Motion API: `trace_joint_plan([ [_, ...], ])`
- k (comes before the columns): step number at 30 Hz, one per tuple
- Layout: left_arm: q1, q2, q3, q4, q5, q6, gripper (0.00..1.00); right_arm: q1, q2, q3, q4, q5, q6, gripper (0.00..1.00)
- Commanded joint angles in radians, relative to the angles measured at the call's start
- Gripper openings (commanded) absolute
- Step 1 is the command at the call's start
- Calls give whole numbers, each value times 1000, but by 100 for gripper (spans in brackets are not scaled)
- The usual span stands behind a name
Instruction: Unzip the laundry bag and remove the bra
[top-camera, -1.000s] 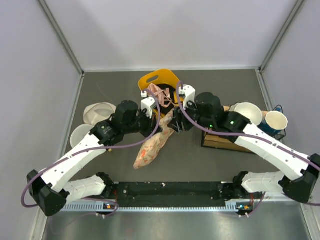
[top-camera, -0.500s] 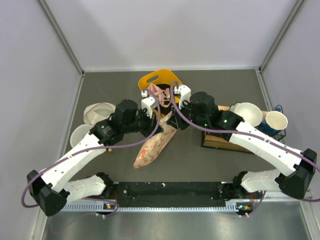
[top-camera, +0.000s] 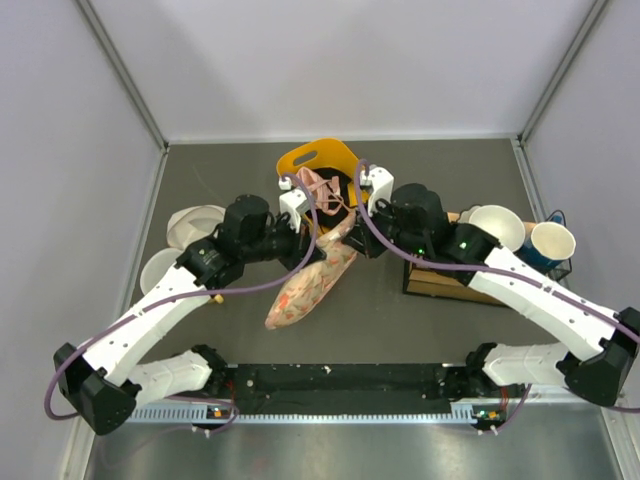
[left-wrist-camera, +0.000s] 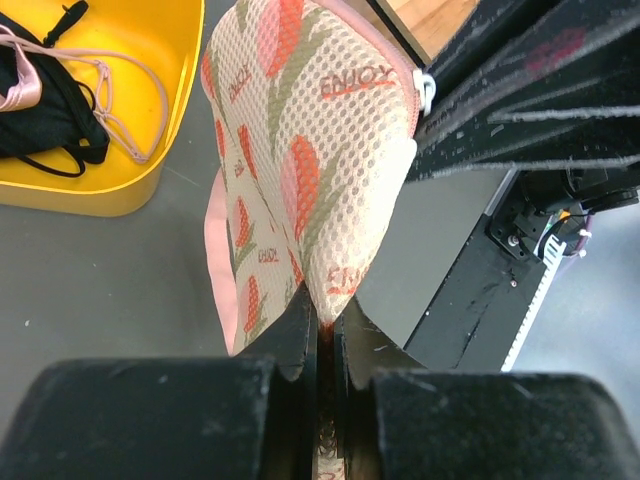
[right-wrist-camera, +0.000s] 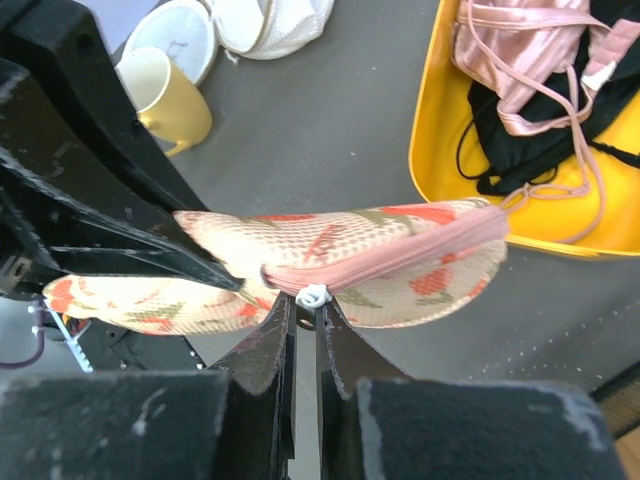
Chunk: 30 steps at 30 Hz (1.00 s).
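The laundry bag (top-camera: 308, 287) is a pale pink mesh pouch with orange-red prints, held off the dark table between both arms. My left gripper (left-wrist-camera: 325, 322) is shut on a pinched fold of the bag's fabric (left-wrist-camera: 300, 150) at one end. My right gripper (right-wrist-camera: 305, 310) is shut on the small white zip pull (right-wrist-camera: 312, 296), under the pink zip edging of the bag (right-wrist-camera: 360, 250). The zip looks closed along the part I can see. In the top view both grippers, left (top-camera: 305, 252) and right (top-camera: 350, 247), meet at the bag's upper end. The bra is not visible.
A yellow basket (top-camera: 318, 165) behind the bag holds a pink strappy garment (right-wrist-camera: 520, 50) and a black garment (right-wrist-camera: 520, 150). White rounded mesh items (top-camera: 195, 225) and a yellow cup (right-wrist-camera: 165, 100) lie left. A wooden box (top-camera: 440, 282), white bowl (top-camera: 497, 225) and paper cup (top-camera: 552, 242) stand right.
The right gripper swung a little left, then back right, at the bag's upper end. The left gripper shifted slightly away from me, and the bag's upper end rose a little.
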Motion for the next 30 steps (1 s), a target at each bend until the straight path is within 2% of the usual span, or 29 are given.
trace_joint_plan([
  [1, 23, -21, -3, -23, 25, 40, 0, -85, -52, -6, 3, -20, -21, 0],
  [8, 26, -26, -15, -58, 93, 82, 0, -139, -33, 4, -26, -96, -57, 0],
  [13, 26, 35, 17, -110, 183, 123, 0, -148, -9, 33, -41, -135, -80, 0],
  [17, 26, 52, 35, -112, 193, 139, 1, -148, 8, 73, -81, -230, -81, 0],
  [19, 26, 57, 56, -107, 182, 133, 22, -150, 23, 99, -98, -264, -66, 0],
  [20, 26, 58, 66, -103, 180, 126, 52, -150, 29, 110, -104, -298, -58, 0],
  [22, 26, 63, 92, -75, 197, 105, 72, -148, 40, 121, -119, -324, -34, 0],
  [23, 27, 65, 101, -64, 205, 94, 86, -148, 55, 127, -126, -344, -29, 0],
  [27, 26, 101, 164, -41, 203, 51, 94, -148, 72, 144, -147, -332, -24, 0],
  [30, 27, 120, 173, 34, 203, -4, 92, -148, 77, 158, -162, -315, -18, 0],
])
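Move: The right fingers already pinch the zipper pull. It lies some 6 cm right of the left hand, 3 cm ahead and slightly higher, and the left hand still clamps the bag beside it. The yellow basket is about 25 cm ahead of the left hand, 4 cm to its right and 20 below. From the right hand, the wooden rack stands some 32 cm to the right, 7 ahead and 18 below. The left fingers let go of the laundry bag and open wide, after that hand has drifted back and down about 2 cm and turned some 10 degrees clockwise; it then rises about 4 cm, edging right. The right hand keeps its pinch on the zipper pull, tugging right and forward a good 2 cm, then going back and down and easing left, tipping some 10 degrees downward. ##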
